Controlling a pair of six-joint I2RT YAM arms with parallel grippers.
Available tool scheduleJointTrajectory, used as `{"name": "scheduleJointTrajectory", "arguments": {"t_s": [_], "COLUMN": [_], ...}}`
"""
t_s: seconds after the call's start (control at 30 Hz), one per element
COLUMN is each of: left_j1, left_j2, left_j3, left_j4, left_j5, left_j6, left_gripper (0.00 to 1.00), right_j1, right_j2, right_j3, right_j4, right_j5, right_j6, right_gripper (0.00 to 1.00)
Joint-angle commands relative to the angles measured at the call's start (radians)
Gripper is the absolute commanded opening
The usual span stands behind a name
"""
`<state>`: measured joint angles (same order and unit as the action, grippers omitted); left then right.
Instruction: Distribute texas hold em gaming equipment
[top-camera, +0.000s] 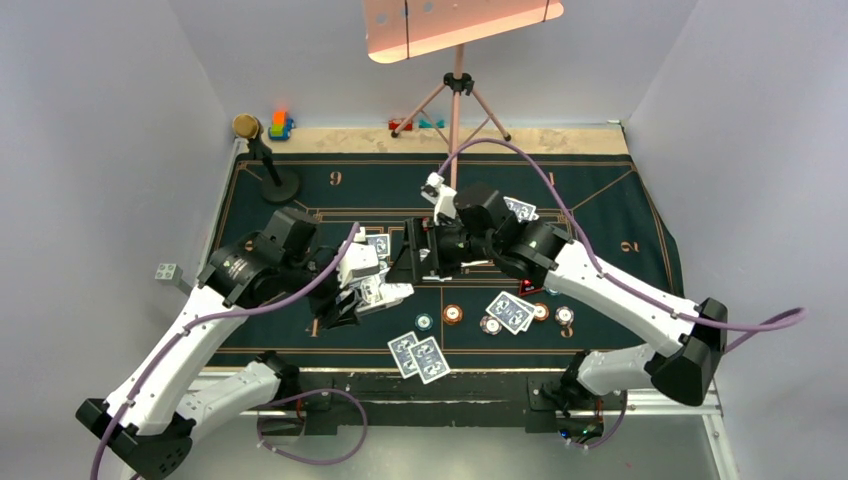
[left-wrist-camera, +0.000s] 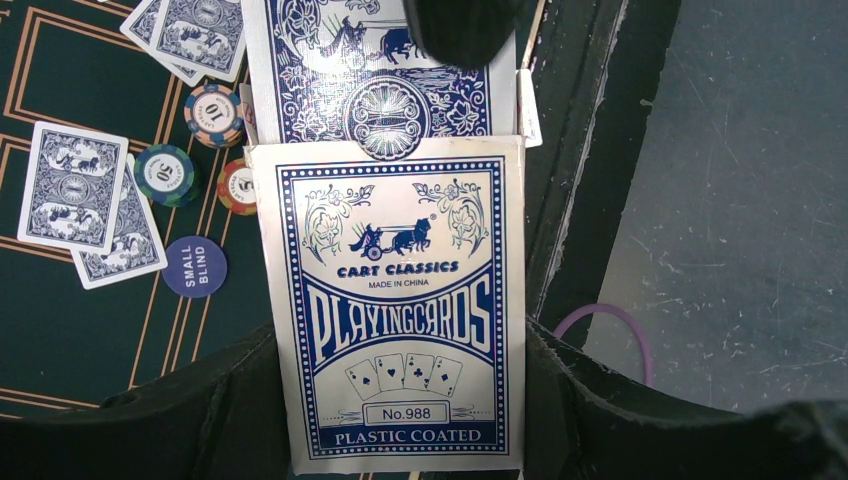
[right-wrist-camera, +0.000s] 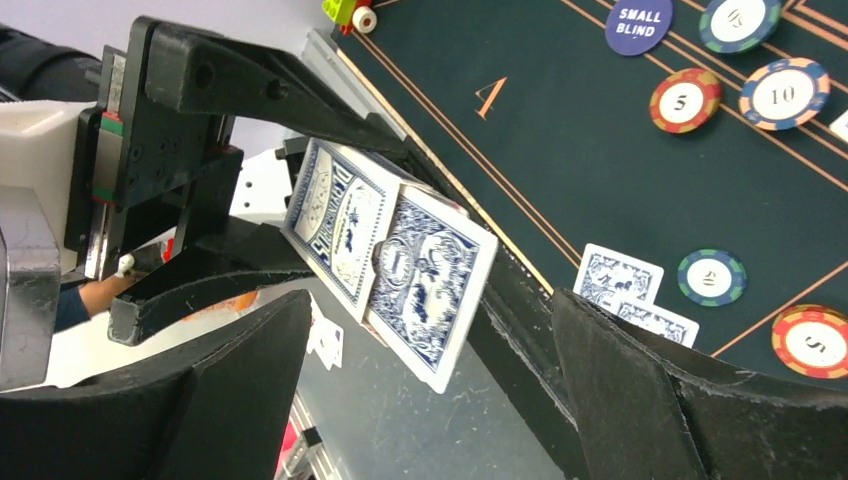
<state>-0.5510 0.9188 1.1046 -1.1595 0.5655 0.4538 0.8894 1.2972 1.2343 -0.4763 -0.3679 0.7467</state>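
My left gripper (left-wrist-camera: 395, 375) is shut on a blue and white playing card box (left-wrist-camera: 400, 300), held above the mat's near edge (top-camera: 380, 292). A blue-backed card (left-wrist-camera: 375, 70) sticks halfway out of the box's mouth. My right gripper (right-wrist-camera: 430, 310) is open, its fingers either side of that card's (right-wrist-camera: 432, 285) free end without touching it; from above it (top-camera: 412, 255) faces the left one (top-camera: 362, 295). Pairs of dealt cards (top-camera: 418, 357) (top-camera: 510, 311) lie on the green mat, with a teal chip (top-camera: 425, 322), an orange chip (top-camera: 454, 314) and a pinkish chip (top-camera: 490, 324). The small blind disc (left-wrist-camera: 194, 266) lies by a card pair (left-wrist-camera: 72, 187).
A gold-topped black stand (top-camera: 262, 155) and bright toy blocks (top-camera: 280, 124) sit at the back left. A pink tripod (top-camera: 458, 90) stands at the back centre. More cards lie behind the right arm (top-camera: 522, 208). The black table rim (top-camera: 480, 385) runs along the near side.
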Motion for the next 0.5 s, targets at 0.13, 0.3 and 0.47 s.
{"name": "scheduleJointTrajectory", "arguments": {"t_s": [0.13,0.3,0.47], "left_j1": [0.004,0.004,0.004], "left_j2": [-0.001,0.012,0.035], "left_j3": [0.043,0.056,0.085], "left_j4": [0.039,0.058,0.075], "left_j5": [0.016,0.008,0.007], "left_j6": [-0.023,-0.048,-0.059], "left_gripper": [0.28,0.28,0.28], "right_j1": [0.099,0.135,0.148], "right_j2": [0.096,0.175,0.237], "right_j3": [0.129,0.227,0.303], "right_j4": [-0.061,-0.118,-0.140], "right_j5": [0.130,0.154,0.143], "right_j6": [0.010,-0.006,-0.010], "right_gripper": [0.96,0.97,0.98]}}
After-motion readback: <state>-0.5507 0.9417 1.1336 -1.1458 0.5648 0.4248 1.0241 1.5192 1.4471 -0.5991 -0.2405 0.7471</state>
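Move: Out of the box mouth stick the playing cards, about 4 cm left of the open right hand, 3 cm back and 5 cm below it. The card box itself lies roughly 5 cm farther left than them, held by the left hand; the exposed cards are some 9 cm right of that hand, 1 cm ahead and 2 cm lower. On the table, about 22 cm below the right hand, the near card pair lies 10 cm back and 4 cm right, the green chips 2 cm back and 5 cm right. Sliding left about 5 cm and sinking some 2 cm, the right hand brings its already wide-open fingers over and around the cards jutting from the box, the fingertips tipping about 10 degrees further down as it goes. The left hand keeps its grip on the box and holds it nearly still. ##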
